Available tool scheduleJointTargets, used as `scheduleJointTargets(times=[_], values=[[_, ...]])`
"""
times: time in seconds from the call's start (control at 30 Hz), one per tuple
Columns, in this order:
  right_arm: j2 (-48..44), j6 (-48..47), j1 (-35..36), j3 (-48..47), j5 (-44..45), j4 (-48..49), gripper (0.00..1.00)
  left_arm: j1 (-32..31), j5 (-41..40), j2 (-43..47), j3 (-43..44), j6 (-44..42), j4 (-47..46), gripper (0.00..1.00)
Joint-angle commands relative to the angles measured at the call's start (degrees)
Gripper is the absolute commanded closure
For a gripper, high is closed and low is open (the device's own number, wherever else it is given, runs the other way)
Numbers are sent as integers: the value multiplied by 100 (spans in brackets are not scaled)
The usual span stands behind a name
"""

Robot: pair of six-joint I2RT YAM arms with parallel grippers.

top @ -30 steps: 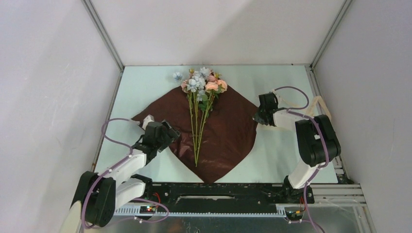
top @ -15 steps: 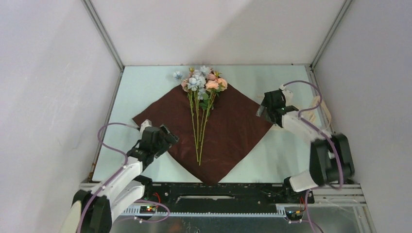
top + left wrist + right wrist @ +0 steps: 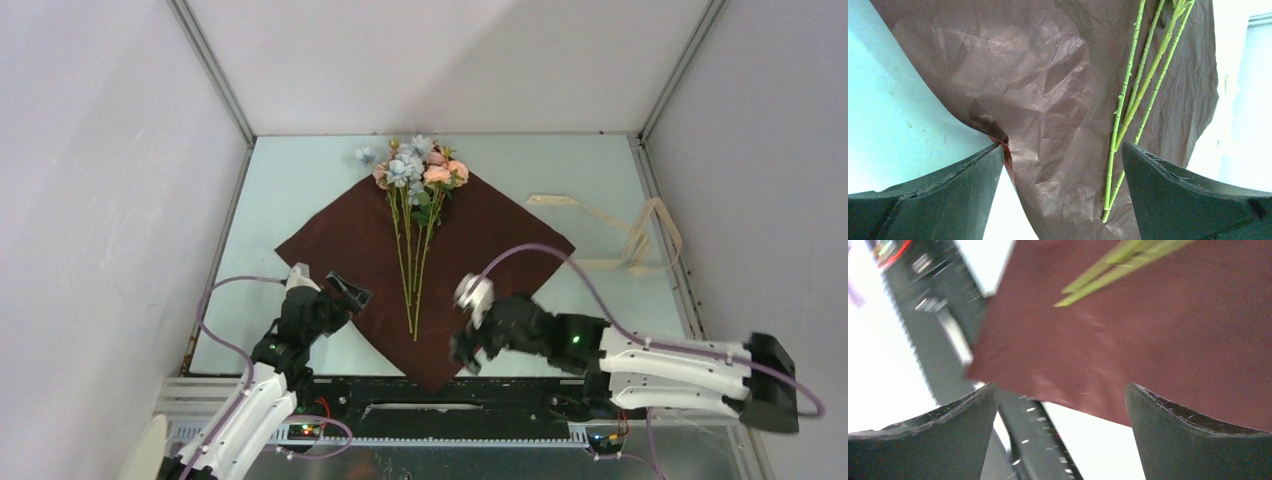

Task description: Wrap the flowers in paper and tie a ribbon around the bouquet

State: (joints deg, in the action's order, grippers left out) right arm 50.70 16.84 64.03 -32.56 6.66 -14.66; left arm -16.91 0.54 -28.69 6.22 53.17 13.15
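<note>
The paper (image 3: 470, 265) lies flat as a diamond, brown-maroon face up. The flowers (image 3: 420, 172) rest on it, heads at the far corner, green stems (image 3: 412, 275) running toward me. The cream ribbon (image 3: 625, 240) curls on the table to the right, apart from both grippers. My left gripper (image 3: 345, 298) is open at the paper's near-left edge. In the left wrist view the left gripper (image 3: 1062, 150) frames the paper (image 3: 1038, 85) and stems (image 3: 1128, 110), and a curled edge showing red (image 3: 1007, 157) touches one finger. My right gripper (image 3: 468, 340) is open over the paper's near corner (image 3: 1148, 340), holding nothing.
A black rail (image 3: 480, 392) runs along the near table edge just below the paper's corner and shows under the right gripper (image 3: 1062, 390) as a blurred black rail (image 3: 948, 330). White walls enclose the table left, right and behind. One loose blue flower head (image 3: 365, 156) lies just left of the bouquet's heads.
The right gripper opened, let go of the paper's right corner and swung down to the near corner; that corner now lies flat. The left arm drew back toward the near edge, opening fully.
</note>
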Motion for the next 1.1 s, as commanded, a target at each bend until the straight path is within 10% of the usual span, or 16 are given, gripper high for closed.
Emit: scheduleJointTargets(times=[0.0, 0.47, 0.63, 0.77, 1.07], values=[[775, -1544, 1563, -13, -962, 1294, 1, -67, 430, -226, -300, 228, 67, 0], [3440, -1890, 2162, -823, 393, 1824, 10, -118, 251, -897, 121, 277, -19, 0], [3520, -1814, 2103, -912, 295, 1550, 73, -116, 164, -870, 212, 262, 105, 0], [3295, -2087, 2060, -972, 7, 1493, 100, -112, 186, -834, 219, 172, 18, 0], [3685, -3868, 589, -2277, -927, 457, 100, -120, -475, 197, 1063, -267, 1554, 0]])
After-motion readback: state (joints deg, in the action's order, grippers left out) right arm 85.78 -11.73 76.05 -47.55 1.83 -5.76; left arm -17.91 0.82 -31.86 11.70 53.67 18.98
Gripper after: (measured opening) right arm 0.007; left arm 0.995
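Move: Back and to the left of the open right hand, about 9 cm each way and some 11 cm lower, lies the paper's near corner, just overhanging the table's front edge, which runs roughly 2 cm farther out than the tip. The stem ends lie on the paper about 8 cm farther out than the corner and 3 cm more to the left. From the left hand, the corner is about 16 cm back, 15 cm right and 3 cm lower. Swinging back and left with fingers wide, the right hand turns some 35 degrees counter-clockwise and sinks about 10 cm onto the paper's near corner. There it closes and pinches the corner, then draws it up about 4 cm and forward about 5 cm towards the stem ends. ##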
